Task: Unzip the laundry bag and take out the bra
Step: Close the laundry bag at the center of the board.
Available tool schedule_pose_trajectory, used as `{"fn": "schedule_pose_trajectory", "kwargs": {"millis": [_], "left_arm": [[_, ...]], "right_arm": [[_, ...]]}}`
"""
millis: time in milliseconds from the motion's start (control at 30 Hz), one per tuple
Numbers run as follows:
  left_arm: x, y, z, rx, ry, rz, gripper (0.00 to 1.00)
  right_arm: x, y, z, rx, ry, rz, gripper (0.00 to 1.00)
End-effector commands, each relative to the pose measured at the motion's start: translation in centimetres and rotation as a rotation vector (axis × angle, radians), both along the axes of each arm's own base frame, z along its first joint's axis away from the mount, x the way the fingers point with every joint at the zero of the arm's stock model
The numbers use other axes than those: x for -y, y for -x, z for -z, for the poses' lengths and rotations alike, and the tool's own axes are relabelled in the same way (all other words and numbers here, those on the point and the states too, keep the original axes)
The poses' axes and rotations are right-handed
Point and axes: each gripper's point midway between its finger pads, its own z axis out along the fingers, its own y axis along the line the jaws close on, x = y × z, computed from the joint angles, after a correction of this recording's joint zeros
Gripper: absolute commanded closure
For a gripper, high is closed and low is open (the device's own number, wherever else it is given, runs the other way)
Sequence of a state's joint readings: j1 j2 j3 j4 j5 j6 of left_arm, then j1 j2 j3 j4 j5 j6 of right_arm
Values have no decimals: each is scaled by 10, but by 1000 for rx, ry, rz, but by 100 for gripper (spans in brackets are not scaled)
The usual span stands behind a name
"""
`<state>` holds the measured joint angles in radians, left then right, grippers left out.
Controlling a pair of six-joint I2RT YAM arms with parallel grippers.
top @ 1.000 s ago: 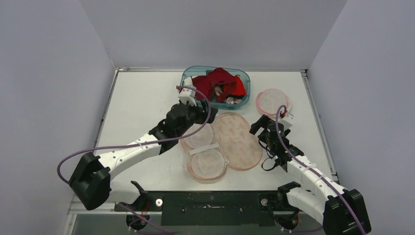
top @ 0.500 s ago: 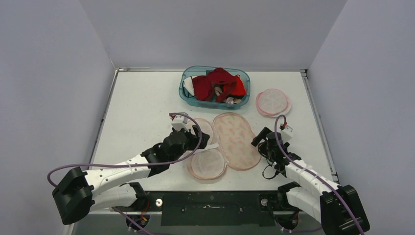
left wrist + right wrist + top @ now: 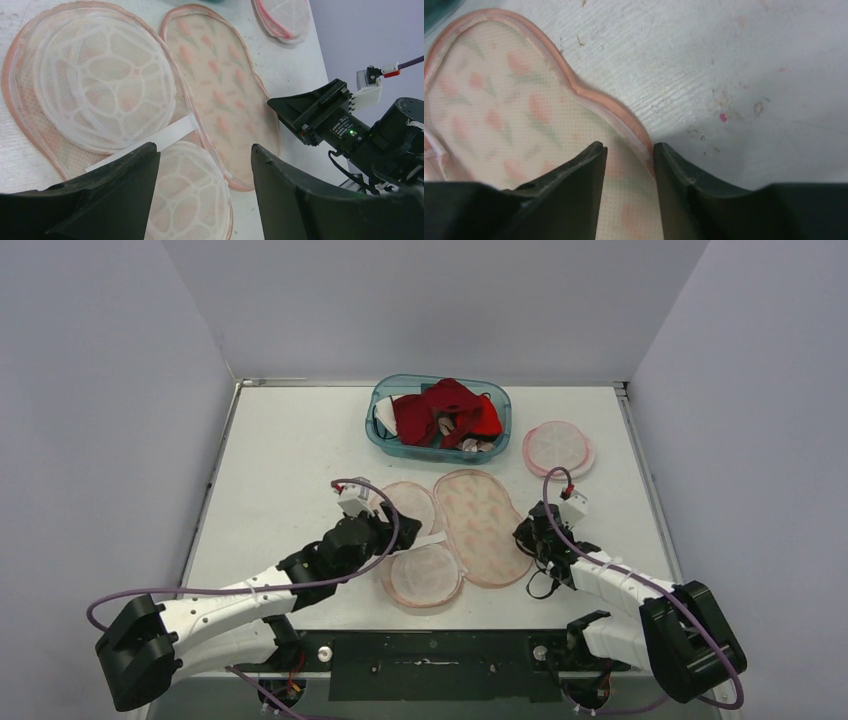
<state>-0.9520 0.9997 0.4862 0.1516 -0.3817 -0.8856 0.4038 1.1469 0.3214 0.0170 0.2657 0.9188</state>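
Note:
The pink laundry bag lies unzipped and spread flat. Its floral flap is on the right. Two white mesh cups joined by a white strap are on the left. My left gripper hangs open over the farther cup with nothing between its fingers. My right gripper straddles the flap's pink right rim, jaws narrowed with a gap still showing. A red garment lies in the teal tub. I cannot tell whether that garment is the bra.
A small round pink mesh bag lies at the back right, beside the tub. The tub stands at the back middle with beige pieces under the red garment. Walls enclose the table on three sides.
My left arm pulled back from the tub to above the bag's far cup. My right gripper slid to the flap's right rim and narrowed its jaws from wide open.

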Motion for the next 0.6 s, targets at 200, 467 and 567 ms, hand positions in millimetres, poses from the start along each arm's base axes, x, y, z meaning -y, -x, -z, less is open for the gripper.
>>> {"fn": "schedule_pose_trajectory", "kwargs": {"millis": [200, 467, 567], "left_arm": [[-16, 10, -10, 34, 85, -27, 36], [-28, 14, -7, 36, 80, -49, 36], [-32, 14, -6, 33, 71, -56, 36]], "right_arm": [[-3, 40, 21, -190, 82, -97, 93], [-12, 17, -48, -13, 100, -166, 95], [-21, 12, -81, 79, 92, -246, 95]]}}
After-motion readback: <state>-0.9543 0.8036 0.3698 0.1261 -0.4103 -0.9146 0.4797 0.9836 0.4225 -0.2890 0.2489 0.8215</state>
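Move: The right hand is already at the laundry bag's right edge: the rim lies between its half-open fingertips, about 1 cm below the hand point. The bag's middle seam runs some 16 cm to this hand's left, about level with it. The white band lies about 22 cm left and 2 cm back, and the pink mesh bag 19 cm ahead and 7 cm right. From the left hand, the same edge is about 24 cm right, 3 cm ahead and 14 cm down. Edging about 1 cm left and slightly down, the right hand shuts its fingers and pinches the bag's right rim. It then draws back some 3 cm and rises off the table by about 3 cm, still gripping, with the wrist turning some 10 degrees counter-clockwise. The left hand, fingers open and empty, drifts about 3 cm left and a little back, above the bag. ##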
